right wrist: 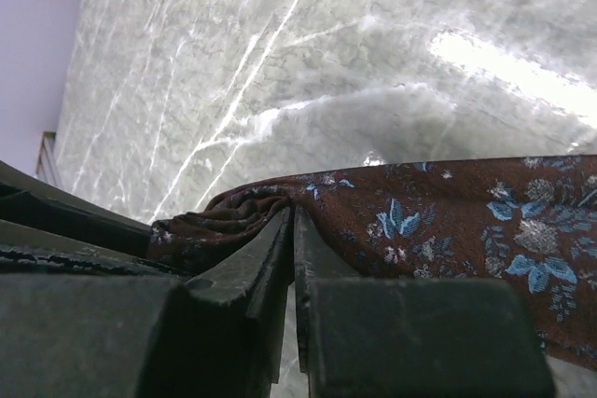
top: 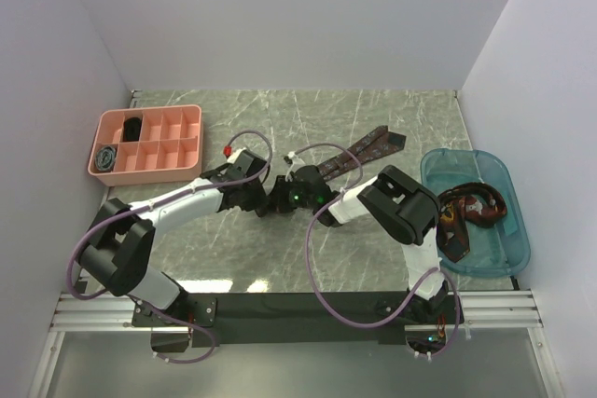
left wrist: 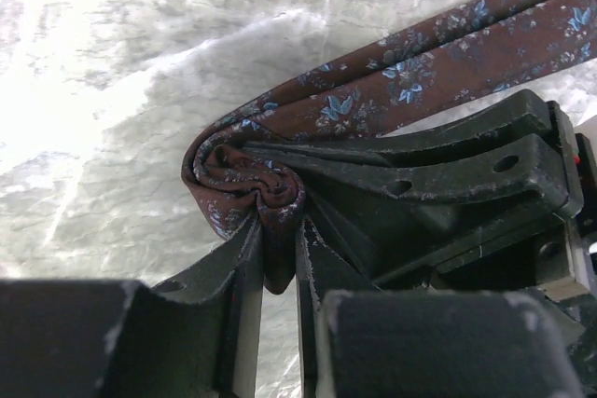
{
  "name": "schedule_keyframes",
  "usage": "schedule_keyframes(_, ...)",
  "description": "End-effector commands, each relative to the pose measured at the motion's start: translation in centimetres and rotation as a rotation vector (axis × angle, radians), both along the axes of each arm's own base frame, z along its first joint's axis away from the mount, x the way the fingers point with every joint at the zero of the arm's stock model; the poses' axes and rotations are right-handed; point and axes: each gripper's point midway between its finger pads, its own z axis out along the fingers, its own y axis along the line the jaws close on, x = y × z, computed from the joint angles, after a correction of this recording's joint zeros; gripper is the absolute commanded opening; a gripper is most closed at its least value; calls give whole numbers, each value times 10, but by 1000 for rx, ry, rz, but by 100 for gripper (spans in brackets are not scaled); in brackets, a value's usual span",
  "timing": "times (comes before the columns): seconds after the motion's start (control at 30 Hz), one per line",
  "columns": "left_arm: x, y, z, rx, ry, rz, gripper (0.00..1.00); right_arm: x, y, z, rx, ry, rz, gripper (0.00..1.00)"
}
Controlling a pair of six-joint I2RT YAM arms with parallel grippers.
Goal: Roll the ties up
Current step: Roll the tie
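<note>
A dark maroon tie [top: 368,148] with blue flowers lies on the marble table, its wide pointed end toward the back right. Its near end is bunched into a small fold [left wrist: 244,184] where both grippers meet at the table's middle. My left gripper [left wrist: 278,230] is closing on a pinch of that fold, and fabric hangs between its fingers. My right gripper [right wrist: 294,216] is shut on the tie [right wrist: 448,221] right beside it. In the top view the left gripper [top: 270,200] and right gripper [top: 303,195] nearly touch. The right gripper's fingers [left wrist: 420,170] cross the left wrist view.
A pink compartment tray [top: 145,176] stands at the back left with a black coil [top: 133,126] and a grey-blue coil [top: 107,157] in it. A blue bin [top: 518,230] at the right holds more ties [top: 471,207]. White walls close three sides.
</note>
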Motion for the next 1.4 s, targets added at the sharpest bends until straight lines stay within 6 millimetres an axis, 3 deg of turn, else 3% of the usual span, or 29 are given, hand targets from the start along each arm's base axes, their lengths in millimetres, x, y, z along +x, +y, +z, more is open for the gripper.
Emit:
schedule_keyframes(0.0, 5, -28, 9, -113, -36, -33, 21, -4, -14, -16, -28, 41, -40, 14)
schedule_keyframes(0.17, 4, -27, -4, -92, -16, -28, 21, 3, -29, -15, -46, 23, -97, 16)
schedule_keyframes(0.3, 4, -23, -11, -60, 3, -13, 15, 3, -33, -10, -48, 2, -98, 17)
schedule_keyframes(0.47, 6, -10, -6, -10, -8, 36, 6, 2, -30, -16, -47, 26, -88, 14)
schedule_keyframes(0.67, 11, -10, -5, 15, -5, 43, 5, -1, -34, -20, -43, 55, -107, 13)
schedule_keyframes(0.97, 11, -7, -10, 53, 10, 28, 1, 24, -61, 26, -50, -76, -180, 15)
schedule_keyframes(1.17, 15, -10, -9, 64, 13, 8, 1, 35, -68, 44, -58, -128, -174, 15)
schedule_keyframes(1.27, 17, -11, -5, 64, 6, 6, 1, 41, -64, 45, -63, -128, -159, 15)
schedule_keyframes(1.37, 19, -14, -4, 64, 7, -1, 1, 42, -60, 33, -70, -89, -150, 15)
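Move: The flat tie strip goes off ahead and right of the right hand, its middle about 18 cm right and 10 ahead, a little lower; its far end lies some 33 cm right and 17 ahead. The rolled end is about 3 cm left of the right hand and 1 cm nearer the base. For the left hand that roll is right at its closed fingertips, about 1 cm ahead and 1 cm right. Right hand backs about 7 cm right from the roll, forward and up too, while left keeps pinching the roll. ##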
